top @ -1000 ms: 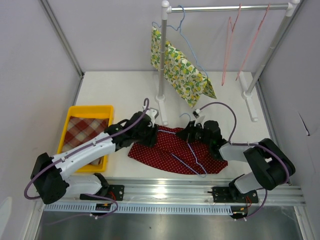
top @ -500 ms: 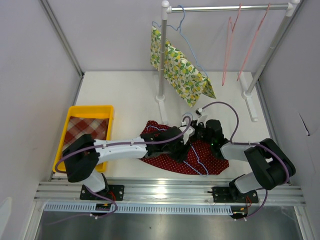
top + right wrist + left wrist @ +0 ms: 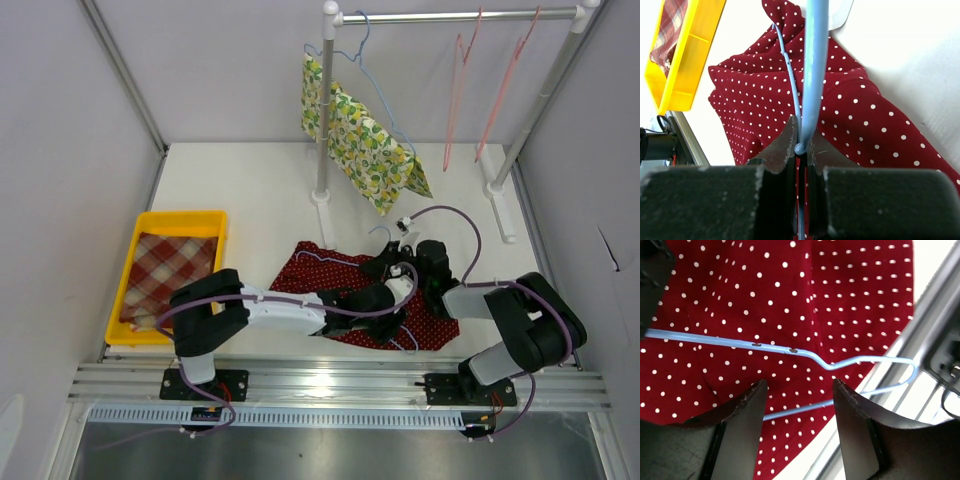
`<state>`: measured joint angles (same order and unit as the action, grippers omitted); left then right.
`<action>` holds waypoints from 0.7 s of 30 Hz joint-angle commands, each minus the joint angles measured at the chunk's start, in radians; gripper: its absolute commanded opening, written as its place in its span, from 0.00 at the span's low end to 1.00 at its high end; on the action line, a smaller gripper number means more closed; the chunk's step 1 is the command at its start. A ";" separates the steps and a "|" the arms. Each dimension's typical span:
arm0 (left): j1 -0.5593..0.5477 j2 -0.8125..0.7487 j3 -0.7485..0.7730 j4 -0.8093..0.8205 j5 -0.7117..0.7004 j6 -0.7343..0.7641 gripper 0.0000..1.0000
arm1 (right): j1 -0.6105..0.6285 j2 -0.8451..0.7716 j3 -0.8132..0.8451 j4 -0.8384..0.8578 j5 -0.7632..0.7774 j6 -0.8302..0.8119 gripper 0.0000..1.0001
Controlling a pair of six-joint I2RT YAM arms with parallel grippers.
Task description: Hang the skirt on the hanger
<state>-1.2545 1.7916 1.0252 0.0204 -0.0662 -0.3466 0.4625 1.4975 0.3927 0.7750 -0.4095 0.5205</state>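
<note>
The red white-dotted skirt point(image 3: 305, 265) lies flat on the table's near middle. A light-blue wire hanger point(image 3: 404, 345) lies on top of it. My right gripper point(image 3: 396, 262) is shut on the hanger's hook, and the wrist view shows the blue wire point(image 3: 813, 65) pinched between the jaws of the gripper point(image 3: 801, 135) above the skirt point(image 3: 750, 90). My left gripper point(image 3: 398, 300) reaches across the skirt to its near right part. It stands open point(image 3: 799, 385) just over the skirt point(image 3: 740, 300), with the hanger's lower wire point(image 3: 790, 349) running under the gap and touched by neither finger.
A yellow tray point(image 3: 215, 218) holding a red plaid cloth point(image 3: 165, 270) sits at the left. Behind the skirt stands a white rack post point(image 3: 322, 150) with a lemon-print garment point(image 3: 365, 145) on a blue hanger and pink hangers point(image 3: 460, 90). A metal rail point(image 3: 330, 375) runs along the near edge.
My left arm has swept right across the skirt, from its left edge to its near right part, and its jaws have widened. The right gripper has kept its hold on the hanger.
</note>
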 commanded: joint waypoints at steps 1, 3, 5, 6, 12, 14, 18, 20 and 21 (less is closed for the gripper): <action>-0.026 0.028 0.055 0.082 -0.079 0.017 0.60 | -0.025 0.033 -0.029 -0.071 0.028 -0.039 0.00; -0.032 0.057 0.065 0.079 -0.105 0.014 0.61 | -0.030 0.038 -0.029 -0.068 0.018 -0.037 0.00; -0.048 0.078 0.070 0.084 -0.141 0.021 0.61 | -0.036 0.038 -0.029 -0.066 0.014 -0.039 0.00; -0.052 0.081 0.069 0.099 -0.148 0.024 0.61 | -0.038 0.040 -0.029 -0.068 0.011 -0.037 0.00; -0.074 0.132 0.078 0.113 -0.176 0.029 0.61 | -0.042 0.049 -0.032 -0.056 0.005 -0.033 0.00; -0.077 0.137 0.076 0.116 -0.193 0.026 0.59 | -0.044 0.055 -0.032 -0.052 0.003 -0.030 0.00; -0.079 0.146 0.088 0.112 -0.204 0.027 0.36 | -0.044 0.064 -0.032 -0.043 0.001 -0.027 0.00; -0.079 0.147 0.102 0.104 -0.208 0.031 0.25 | -0.042 0.069 -0.032 -0.042 0.000 -0.025 0.00; -0.079 0.146 0.105 0.092 -0.210 0.032 0.16 | -0.044 0.070 -0.029 -0.042 0.001 -0.027 0.00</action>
<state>-1.3117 1.9228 1.0843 0.0952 -0.2741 -0.3401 0.4229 1.5330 0.3851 0.8139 -0.4538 0.5400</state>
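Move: My left hand, open, sits about 3 cm above the skirt cloth next to the notches on the hanger's right arm; that spot is some 2 cm ahead and 2 cm to the right. The hanger's right corner lies about 5 cm back and 5 cm right, and the hanger's neck, held by my right hand, 13 cm ahead and 4 cm left. From my right hand the spot is about 12 cm back, 5 cm left-to-right over to the right and 5 cm lower. I lower my left hand some 2 cm onto the skirt, easing about 2 cm right and a little forward, with the wrist turning roughly 10 degrees. Once down, I draw the fingers together to about a fifth open, gathering a fold of cloth between the tips right beside the hanger's notches. My right hand stays nearly in place and keeps its grip on the hanger. ##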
